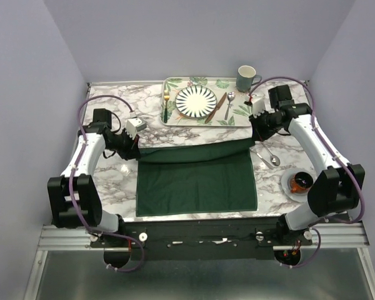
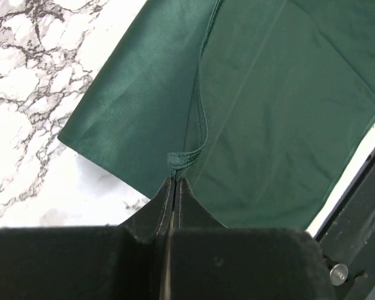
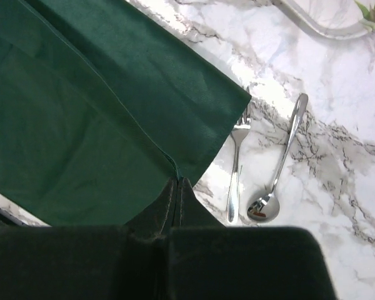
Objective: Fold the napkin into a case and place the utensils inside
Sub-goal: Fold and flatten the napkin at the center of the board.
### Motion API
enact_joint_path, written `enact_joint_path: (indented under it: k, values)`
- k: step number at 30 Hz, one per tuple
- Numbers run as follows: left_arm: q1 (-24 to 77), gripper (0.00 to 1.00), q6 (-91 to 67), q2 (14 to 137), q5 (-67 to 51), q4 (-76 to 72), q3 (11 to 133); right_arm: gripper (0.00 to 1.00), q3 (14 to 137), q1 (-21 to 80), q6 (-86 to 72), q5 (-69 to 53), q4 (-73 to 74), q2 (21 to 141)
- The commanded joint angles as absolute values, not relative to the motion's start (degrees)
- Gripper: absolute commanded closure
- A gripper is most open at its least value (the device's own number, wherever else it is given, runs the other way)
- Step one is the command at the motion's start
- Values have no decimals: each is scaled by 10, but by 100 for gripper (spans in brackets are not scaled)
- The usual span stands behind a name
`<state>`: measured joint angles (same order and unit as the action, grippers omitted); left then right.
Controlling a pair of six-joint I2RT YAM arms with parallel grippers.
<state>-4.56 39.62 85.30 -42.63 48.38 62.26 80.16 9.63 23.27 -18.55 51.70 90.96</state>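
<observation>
The dark green napkin lies spread on the marble table, its far edge lifted and doubled over towards me. My left gripper is shut on the napkin's far left corner hem. My right gripper is shut on the far right corner. No case shows in any view. The utensils rest on the leaf-patterned tray around the striped plate: a gold fork to its left, a copper-brown knife and a silver spoon to its right.
A grey-green mug stands at the tray's far right corner. A second silver fork and spoon lie on the table just right of the napkin. A small saucer with a dark object sits near my right arm.
</observation>
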Motion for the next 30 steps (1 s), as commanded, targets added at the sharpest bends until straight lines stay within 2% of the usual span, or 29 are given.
enact_joint_path:
  k: [1,30]
  values:
    - [-49,100,423,778,-420,505,598,99,776,92,249,-202,542,848]
    - [-49,100,395,613,-376,526,567,99,706,92,243,-221,597,696]
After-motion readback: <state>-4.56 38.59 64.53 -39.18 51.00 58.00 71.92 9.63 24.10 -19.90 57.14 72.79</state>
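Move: Both hands already hold the napkin's raised far corners. Its near-left corner lies about 20 cm straight back from the left hand and some 10 cm below; the near-right corner is about 23 cm back from the right hand and 13 cm below. The forming crease's left end lies some 8 cm ahead of the left hand. Beside the right hand, the loose fork lies about 5 cm right and level, the spoon 8 cm right and 2 cm ahead. Upward and back towards the bases, both shut grippers carry the napkin's far corners over the part still lying on the board. The left climbs about 6 cm while drawing back some 4 cm, its fingertips tilting about 15 degrees; the right goes back about 7 cm, rising 5 cm and then dipping about 1 cm near the end. ##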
